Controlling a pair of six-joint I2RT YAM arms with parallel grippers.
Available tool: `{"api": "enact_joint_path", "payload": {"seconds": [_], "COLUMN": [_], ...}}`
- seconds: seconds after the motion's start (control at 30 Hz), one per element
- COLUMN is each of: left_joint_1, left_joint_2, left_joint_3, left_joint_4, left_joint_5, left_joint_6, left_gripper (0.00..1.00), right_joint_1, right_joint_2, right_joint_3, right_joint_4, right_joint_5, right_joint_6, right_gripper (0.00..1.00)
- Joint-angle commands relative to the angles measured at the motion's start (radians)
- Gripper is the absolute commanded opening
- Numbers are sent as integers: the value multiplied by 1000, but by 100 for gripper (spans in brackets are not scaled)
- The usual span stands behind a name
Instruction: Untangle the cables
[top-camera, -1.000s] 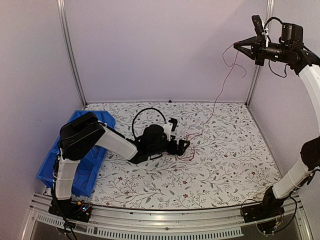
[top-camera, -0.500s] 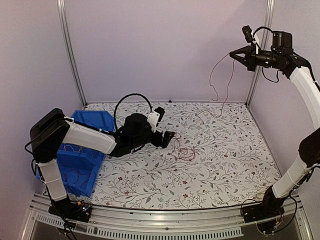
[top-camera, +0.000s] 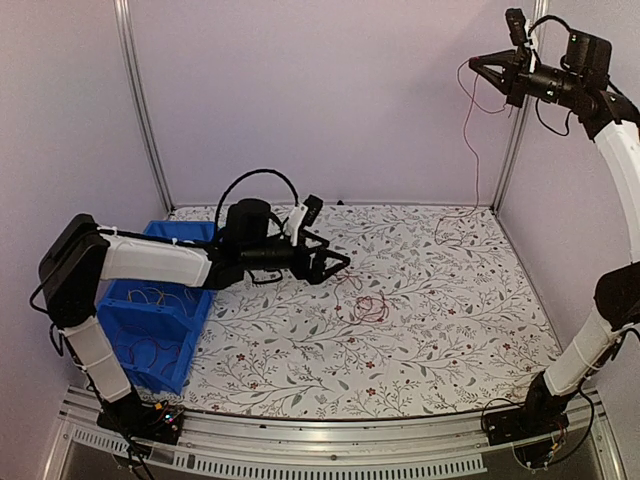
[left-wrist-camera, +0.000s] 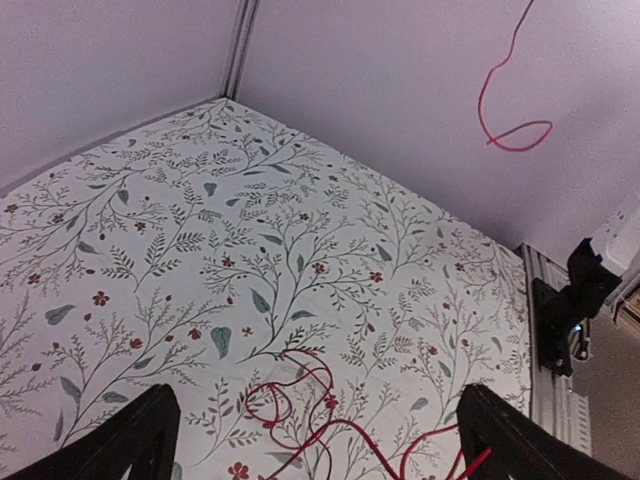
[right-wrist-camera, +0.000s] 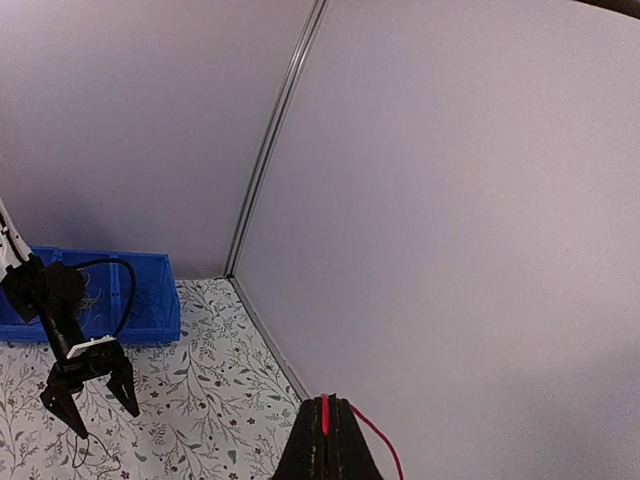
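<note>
A small clump of red cables (top-camera: 368, 308) lies on the flowered table, a little right of centre. My left gripper (top-camera: 335, 265) hovers just left of and behind it, open, with a red strand still at its fingers. In the left wrist view the red loops (left-wrist-camera: 300, 400) lie on the table between the two black fingertips (left-wrist-camera: 130, 440). My right gripper (top-camera: 475, 65) is high at the back right, shut on one red cable (top-camera: 476, 150). That cable hangs down the wall, and its tail hangs free over the table's back right. Its pinched end (right-wrist-camera: 325, 412) shows between the shut jaws.
A blue bin (top-camera: 185, 350) stands at the table's left edge with thin wires (top-camera: 150, 300) inside it. The left arm reaches across the bin's top. Metal frame posts stand at both back corners, and the walls are close behind.
The left gripper has pulled back and to the left, off the clump. The right gripper has carried its red cable higher, so it now hangs apart from the clump.
</note>
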Motion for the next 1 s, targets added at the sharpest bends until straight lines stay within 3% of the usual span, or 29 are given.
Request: {"api": "enact_joint_path", "payload": {"seconds": [0.0, 0.07, 0.17, 0.23, 0.27, 0.3, 0.33, 0.37, 0.4, 0.43, 0.53, 0.57, 0.6, 0.63, 0.67, 0.73, 0.97], "left_joint_1": [55, 36, -63, -94, -73, -30, 24, 51, 57, 49, 3, -9, -53, -120, -176, -202, -263], "left_joint_2": [61, 63, 51, 135, 126, 96, 85, 126, 179, 206, 164, 155, 154, 167, 176, 153, 40], "left_joint_3": [158, 244, 350, 522, 502, 400, 253, 175, 193, 230, 291, 377, 529, 668, 735, 732, 548], "left_joint_4": [-137, -339, -610, -827, -761, -555, -172, 152, 187, 95, -97, -291, -642, -849, -914, -877, -496], "left_joint_5": [450, 342, -20, -114, 66, 299, 587, 725, 776, 778, 661, 541, 236, -53, -222, -258, -267], "left_joint_6": [-256, -205, 40, 113, 77, -73, -369, -666, -784, -764, -616, -491, -298, -86, 44, 99, 132], "left_gripper": [100, 100, 100, 100, 100, 100, 100, 100, 100, 100, 100, 100, 100, 100, 100, 100, 100], "right_joint_1": [0, 1, 4, 26, 39, 54, 68, 81, 93, 101, 110, 110, 111, 110, 113, 124, 222], "right_joint_2": [20, 8, -17, -25, -26, -27, -27, -27, -29, -31, -44, -50, -53, -58, -61, -65, -71], "right_joint_3": [-133, -184, -268, -311, -327, -339, -346, -353, -358, -362, -371, -375, -381, -391, -403, -427, -499], "right_joint_4": [25, 42, 75, 73, 65, 52, 39, 25, 16, 10, -8, -13, -15, -17, -18, -21, 4], "right_joint_5": [-41, -46, -72, -76, -77, -75, -74, -71, -69, -67, -56, -50, -45, -47, -53, -72, -103], "right_joint_6": [34, 36, 51, 53, 46, 36, 13, -1, -16, -28, -47, -54, -60, -66, -69, -72, -43], "right_gripper": [0, 0, 0, 0, 0, 0, 0, 0, 0, 0, 0, 0, 0, 0, 0, 0, 0]}}
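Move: The red cable pinched in the right hand hangs with its lower tail some 36 cm below that hand and 3 cm to its right, level front to back. That tail is about 22 cm to the right of the open left hand, 4 cm ahead and roughly at its height. The loose red pile lies on the table 5 cm ahead, 9 cm right and 17 cm below the left hand; from the right hand it is level front to back, 11 cm left and 56 cm down. The hanging red cable, still pinched in the shut right fingers, is lowered about 15 cm towards the pile and carried left some 7 cm, swinging a little forward and back on the way. The wide-open left hand edges right and back, dips with its tips tilting down roughly 40 degrees, then levels and climbs steeply towards the hanging cable, ending higher, farther right and nearer its base. ##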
